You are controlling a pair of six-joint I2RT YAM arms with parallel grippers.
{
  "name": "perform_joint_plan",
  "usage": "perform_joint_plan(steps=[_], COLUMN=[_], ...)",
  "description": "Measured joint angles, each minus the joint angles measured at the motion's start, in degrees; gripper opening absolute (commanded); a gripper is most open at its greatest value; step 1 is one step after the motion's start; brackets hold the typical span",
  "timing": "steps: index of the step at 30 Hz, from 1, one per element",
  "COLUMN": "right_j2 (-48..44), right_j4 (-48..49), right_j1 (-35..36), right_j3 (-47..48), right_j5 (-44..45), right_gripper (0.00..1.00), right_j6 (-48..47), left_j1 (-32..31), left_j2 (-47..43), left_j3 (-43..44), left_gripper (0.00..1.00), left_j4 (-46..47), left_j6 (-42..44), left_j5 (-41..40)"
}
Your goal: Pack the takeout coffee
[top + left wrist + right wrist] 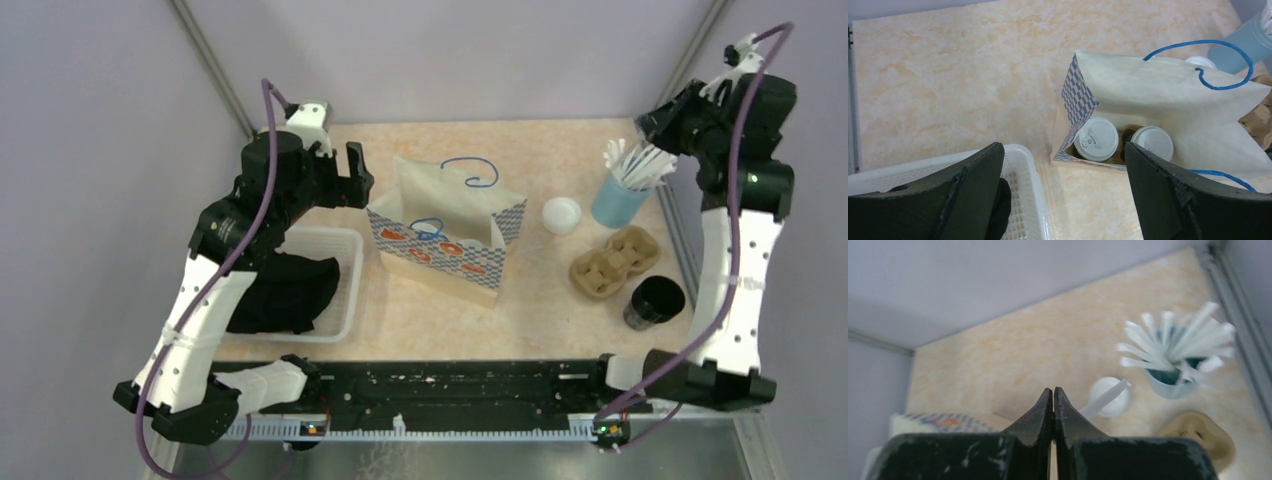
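Two takeaway cups with pale lids, one on the left (1096, 138) and one on the right (1152, 142), stand side by side inside the open paper bag (1158, 90), seen in the left wrist view. In the top view the bag (450, 225) stands mid-table and the cups are hidden inside it. My left gripper (350, 180) is open and empty, hovering left of the bag; it also shows in the left wrist view (1063, 195). My right gripper (1053, 390) is shut on a thin white straw (1103, 400), held high at the back right (648, 125).
A blue cup of white straws (620, 200) stands at the back right. A loose white lid (562, 215), a cardboard cup carrier (612, 262) and a black lidless cup (655, 302) lie right of the bag. A white basket (340, 290) with black cloth (285, 290) sits left.
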Motion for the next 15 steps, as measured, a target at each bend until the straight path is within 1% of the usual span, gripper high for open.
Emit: perform_joint_plan(steps=[1, 3, 5, 7, 11, 15], right_j2=[-2.4, -7.3, -11.6, -14.6, -14.3, -11.0], right_j4=[1.6, 8.0, 16.8, 25.6, 36.1, 40.2], right_j1=[0.0, 0.0, 1.2, 4.0, 14.1, 22.1], right_j3=[-0.1, -2.1, -6.1, -9.8, -11.3, -11.3], right_j5=[-3.6, -12.6, -20.7, -26.0, -30.8, -31.0], right_gripper=[0.00, 0.00, 0.00, 0.00, 0.00, 0.00], right_j6=[0.8, 4.5, 10.5, 16.9, 24.5, 27.4], left_j1=[0.0, 0.0, 0.0, 0.0, 0.0, 0.0], left_j2=[0.0, 0.0, 0.0, 0.2, 0.5, 0.4], left_j3=[0.4, 1.1, 1.9, 3.0, 4.9, 5.0], left_gripper=[0.97, 0.97, 0.97, 0.97, 0.97, 0.97], left_j4=[0.0, 0.0, 0.0, -0.1, 0.0, 0.0], left_j6=[-0.9, -2.2, -3.2, -4.0, -5.3, -7.0], left_j5=[0.1, 0.3, 0.6, 0.8, 1.5, 2.3])
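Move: The right hand already holds a drawn straw. The paper bag lies about 36 cm to its left, level with it in reach, its middle some 29 cm lower. The straw cup stands about 9 cm ahead and 1 cm right, the white lid 9 cm ahead and 10 cm left, and the cup tray almost straight below, 38 cm down. From the left hand the bag is about 8 cm ahead, 14 cm right and 28 cm down. Leftward and up in one quick sweep, the right hand carries the straw some 22 cm left towards the bag, climbing about 14 cm and drawing back about 10 cm. On the way its wrist swings some 50 degrees counter-clockwise and lifts and rolls out of its downward tilt; the shut fingers keep their grip. The open, empty left hand rises about 3.5 cm. ##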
